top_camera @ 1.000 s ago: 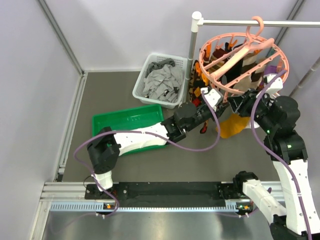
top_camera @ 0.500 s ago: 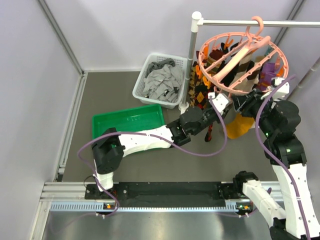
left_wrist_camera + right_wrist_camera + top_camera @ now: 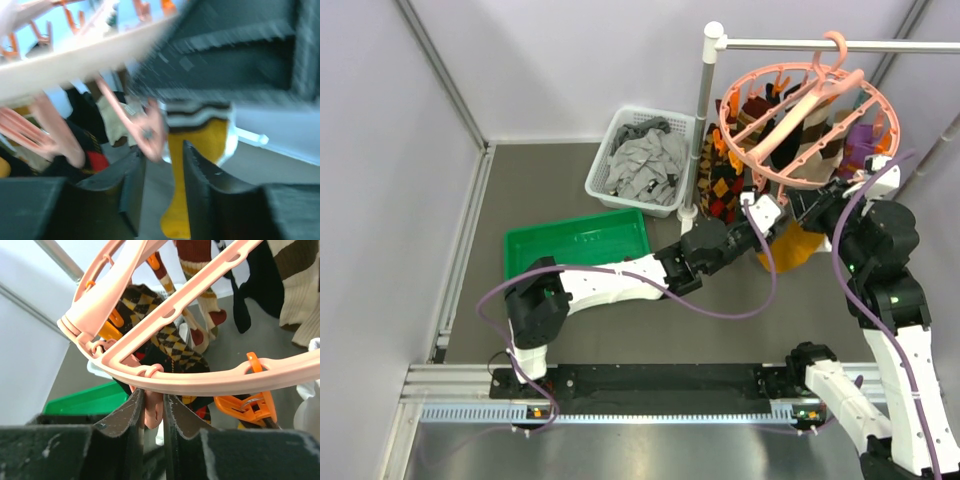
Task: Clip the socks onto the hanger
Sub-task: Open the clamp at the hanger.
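Note:
The salmon-pink ring hanger (image 3: 810,120) hangs from the rail at the upper right, with several socks clipped round it. A mustard sock (image 3: 790,245) with a white and black band at its top (image 3: 197,112) hangs under the near rim, between my two grippers. My left gripper (image 3: 763,213) is open just below a pink clip (image 3: 150,132), which touches the left fingertip; the mustard sock hangs behind the gap (image 3: 163,150). My right gripper (image 3: 153,395) is shut on a pink clip (image 3: 152,412) under the rim (image 3: 210,382). What holds the sock's top is hidden.
A white basket (image 3: 612,135) of grey garments stands at the back. A green tray (image 3: 575,245) lies left of centre. The white rail post (image 3: 705,110) rises beside the hanger, with argyle socks (image 3: 720,185) hanging next to it. Grey walls close both sides.
My right jaws have shut onto the pink clip. My left jaws have widened a little. Both grippers barely moved, and the hanger hangs much as before.

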{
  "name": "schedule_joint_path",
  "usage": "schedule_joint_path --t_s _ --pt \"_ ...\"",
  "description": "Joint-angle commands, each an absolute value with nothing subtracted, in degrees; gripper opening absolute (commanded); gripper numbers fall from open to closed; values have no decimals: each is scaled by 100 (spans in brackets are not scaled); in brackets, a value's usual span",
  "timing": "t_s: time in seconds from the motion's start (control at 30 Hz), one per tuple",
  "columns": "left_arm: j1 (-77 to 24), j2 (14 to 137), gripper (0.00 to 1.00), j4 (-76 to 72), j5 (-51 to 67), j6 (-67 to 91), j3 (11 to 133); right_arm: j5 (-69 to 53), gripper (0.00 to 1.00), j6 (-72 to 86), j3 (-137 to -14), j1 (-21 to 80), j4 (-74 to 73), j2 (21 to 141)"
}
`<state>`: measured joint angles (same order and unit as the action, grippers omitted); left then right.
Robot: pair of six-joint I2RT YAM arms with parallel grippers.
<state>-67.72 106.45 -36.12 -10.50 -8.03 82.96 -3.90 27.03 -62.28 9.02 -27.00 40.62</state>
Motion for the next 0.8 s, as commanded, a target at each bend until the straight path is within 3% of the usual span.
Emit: schedule_joint_path --t_s 0.0,0.23,0.33,0.5,0.77 --pt "-6908 10407 46 -4085 -686 -826 7902 -193 1 2532 -6249 923 -2373 4052" --pt "-6663 10099 66 -4604 -107 -493 7366 -263 0 2224 -6267 932 -2382 3999" --pt "-6356 10020 73 -4649 780 -10 7347 -404 0 2058 -6267 932 -2347 3982" --pt "-6012 10019 79 -4676 1896 605 7488 -518 0 1864 -6267 932 -2312 3920" --pt "-5695 10274 81 -4702 2584 1212 7998 -694 0 1775 -6258 923 -2268 3876"
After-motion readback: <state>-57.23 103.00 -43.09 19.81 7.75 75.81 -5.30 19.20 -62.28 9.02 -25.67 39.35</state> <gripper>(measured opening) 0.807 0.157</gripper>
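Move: At the hanger's near rim, the pink clamp sits between the right hand's closed fingers, practically at its hand point; the left fingertips are right at its lower end, with its middle about 2 cm above and 1 cm ahead of the left hand. An orange clamp stands some 6 cm to the right of the pink one, and the orange sock hangs about 8 cm right, 3 ahead and 11 below the left hand. The argyle socks lie roughly 10 cm to the left hand's left, 5 ahead and 10 below. Dropping about 5 cm and drawing back a little, the left hand comes free of the pink clamp's lower end, then climbs to its old height some 2.5 cm farther left, swinging clockwise about 20 degrees while its fingers open wide. The right hand keeps its pinch on the clamp, rising about 1 cm and rolling slightly, left side down. ##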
